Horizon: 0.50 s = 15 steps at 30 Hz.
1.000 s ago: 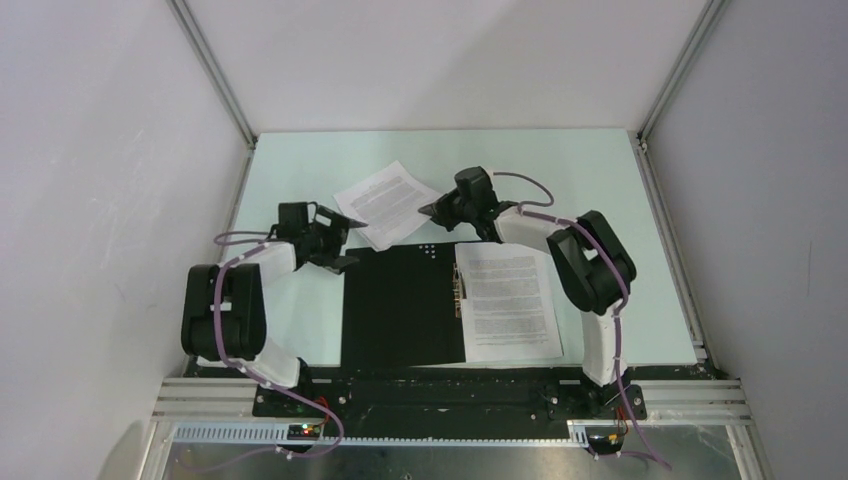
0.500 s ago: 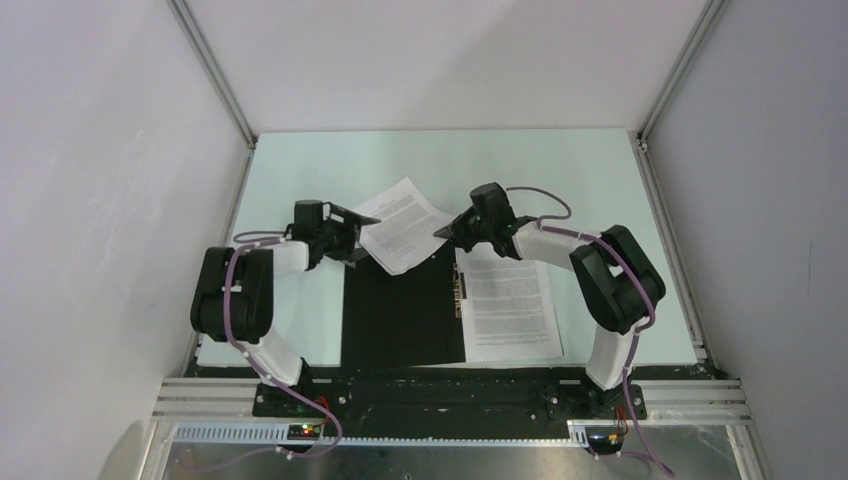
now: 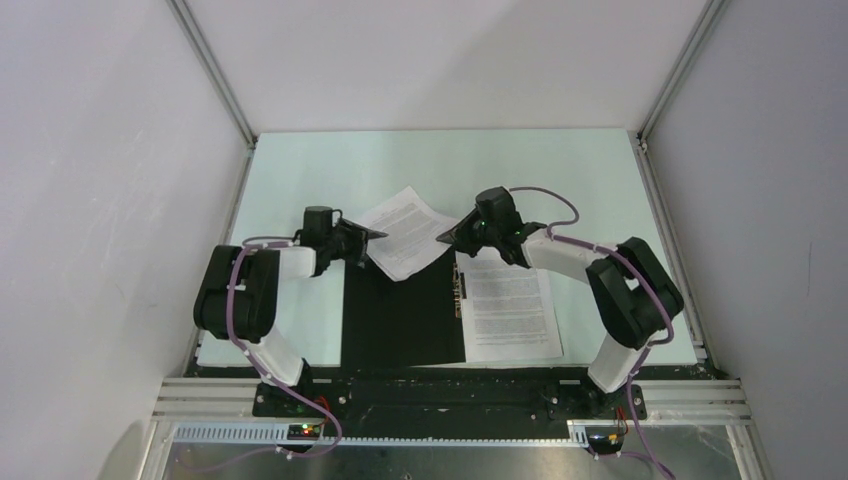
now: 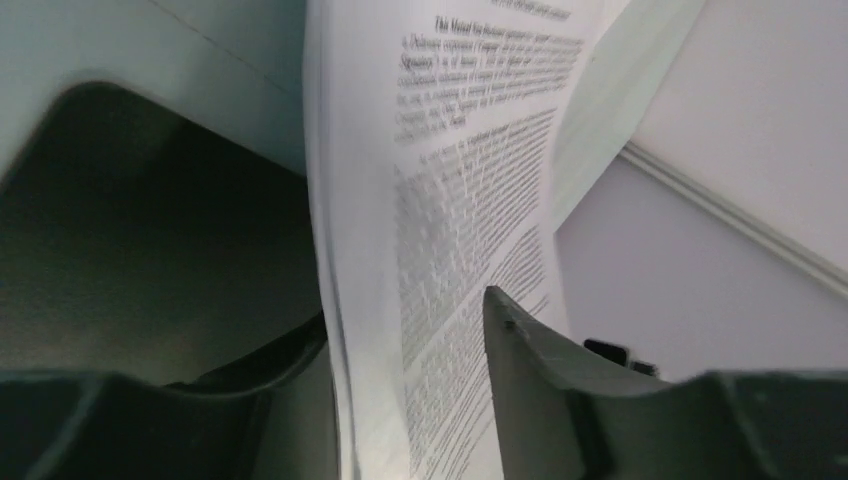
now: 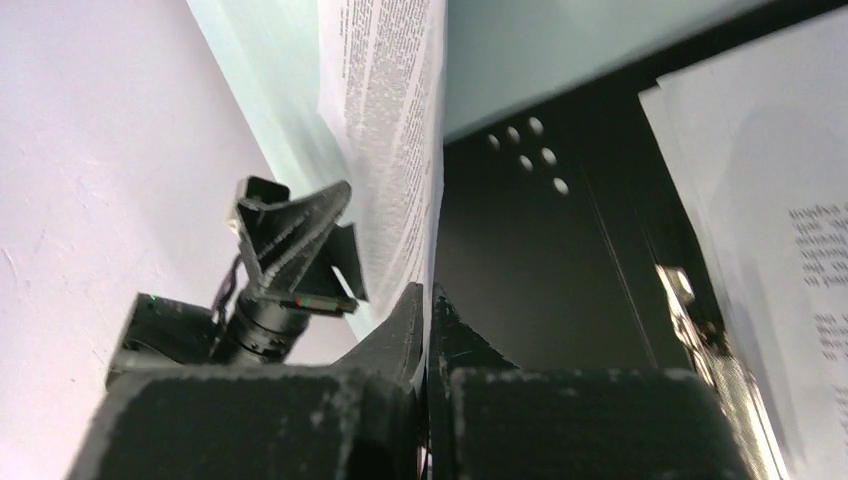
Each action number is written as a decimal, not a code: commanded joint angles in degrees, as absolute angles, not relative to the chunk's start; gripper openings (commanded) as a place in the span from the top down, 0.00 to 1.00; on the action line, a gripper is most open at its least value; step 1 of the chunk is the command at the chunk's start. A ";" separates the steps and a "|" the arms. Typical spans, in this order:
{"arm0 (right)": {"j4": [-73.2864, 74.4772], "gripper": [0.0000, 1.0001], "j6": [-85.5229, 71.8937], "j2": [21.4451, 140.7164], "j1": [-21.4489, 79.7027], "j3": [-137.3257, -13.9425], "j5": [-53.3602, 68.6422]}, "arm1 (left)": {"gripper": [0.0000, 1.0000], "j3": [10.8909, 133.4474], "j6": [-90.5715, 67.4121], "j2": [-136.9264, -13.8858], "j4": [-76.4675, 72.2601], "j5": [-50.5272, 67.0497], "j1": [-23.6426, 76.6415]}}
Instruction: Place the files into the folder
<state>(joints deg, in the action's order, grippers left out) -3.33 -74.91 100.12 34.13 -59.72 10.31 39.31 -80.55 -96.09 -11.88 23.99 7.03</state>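
The folder [image 3: 400,310] lies open with its black inside up, and its metal clip [image 3: 460,288] runs down the spine. One file [image 3: 510,305] lies flat on the folder's right cover. The other file [image 3: 405,230] hangs tilted over the folder's far edge. My right gripper [image 3: 447,237] is shut on this sheet's right corner; the pinch shows in the right wrist view [image 5: 428,290]. My left gripper [image 3: 372,237] is at the sheet's left edge. Its fingers stand apart with the sheet [image 4: 450,200] passing between them [image 4: 405,310].
The pale green table [image 3: 300,180] is walled on three sides by grey panels. The arm bases sit on a black rail [image 3: 450,385] at the near edge. The left gripper [image 5: 300,240] shows beyond the sheet in the right wrist view.
The held sheet has moved right and nearer, from the table onto the folder's far edge. My left gripper has moved right up to the sheet's left edge. The right arm pulled back.
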 commanded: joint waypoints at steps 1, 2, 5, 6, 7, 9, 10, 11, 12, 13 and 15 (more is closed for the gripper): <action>-3.48 1.00 -72.45 94.27 34.75 -55.52 9.02 | 0.57 40.93 -80.82 -95.56 -14.73 22.55 7.71; -3.54 1.00 -72.00 93.80 34.66 -54.33 8.99 | 0.68 41.03 -80.62 -95.41 -14.75 22.48 7.72; -3.83 1.00 -69.73 91.28 34.67 -52.07 9.03 | 0.89 41.62 -78.52 -95.80 -14.74 23.16 7.89; -4.29 0.98 -69.32 90.73 34.77 -50.66 9.22 | 0.97 41.86 -77.89 -96.28 -14.75 23.58 7.95; -5.03 0.94 -68.24 89.70 34.83 -49.98 9.51 | 0.98 42.46 -76.38 -96.48 -14.81 24.68 7.92; -6.12 0.79 -65.88 87.82 34.71 -47.93 10.46 | 1.00 43.70 -72.81 -96.93 -14.77 26.89 7.87; -7.40 0.64 -63.89 87.20 34.49 -46.26 10.99 | 1.00 44.04 -71.52 -97.07 -14.77 27.95 7.89; -8.36 0.56 -63.06 85.74 33.85 -45.32 12.55 | 1.00 45.02 -69.08 -97.14 -14.77 30.23 7.77; -10.90 0.44 -61.62 85.10 33.27 -43.23 13.66 | 1.00 45.54 -67.67 -97.19 -14.72 31.51 7.80; -12.17 0.39 -61.09 83.70 31.94 -41.15 16.49 | 1.00 46.50 -65.54 -97.15 -14.70 34.27 7.75; -15.43 0.28 -59.58 81.51 29.67 -38.40 20.32 | 1.00 47.87 -63.28 -96.49 -14.76 38.70 7.85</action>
<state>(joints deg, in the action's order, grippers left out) -7.53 -65.21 86.52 33.30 -42.76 13.47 43.94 -71.75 -97.14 -12.91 28.97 7.62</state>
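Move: The file hangs between my hands: its middle is about 7 cm to the right of my left hand and 2 cm ahead, nearly level in height, with its left edge between my open fingers. The black left cover's middle lies some 12 cm back and 6 cm right of that hand, about 5 cm lower. My right hand pinches the file's right corner; the folder's ring strip is about 9 cm back and 4 cm right of it, the filed pages 12 cm back and 15 cm right, both roughly 8 cm below. I shut my left fingers on the file's left edge, then ease that hand up about 2.5 cm and slightly forward and right, swinging it some 10 degrees clockwise. My right hand draws its corner about 7 cm back and to the right, towards the rings, and in the second half of the pull opens wide to let go. ##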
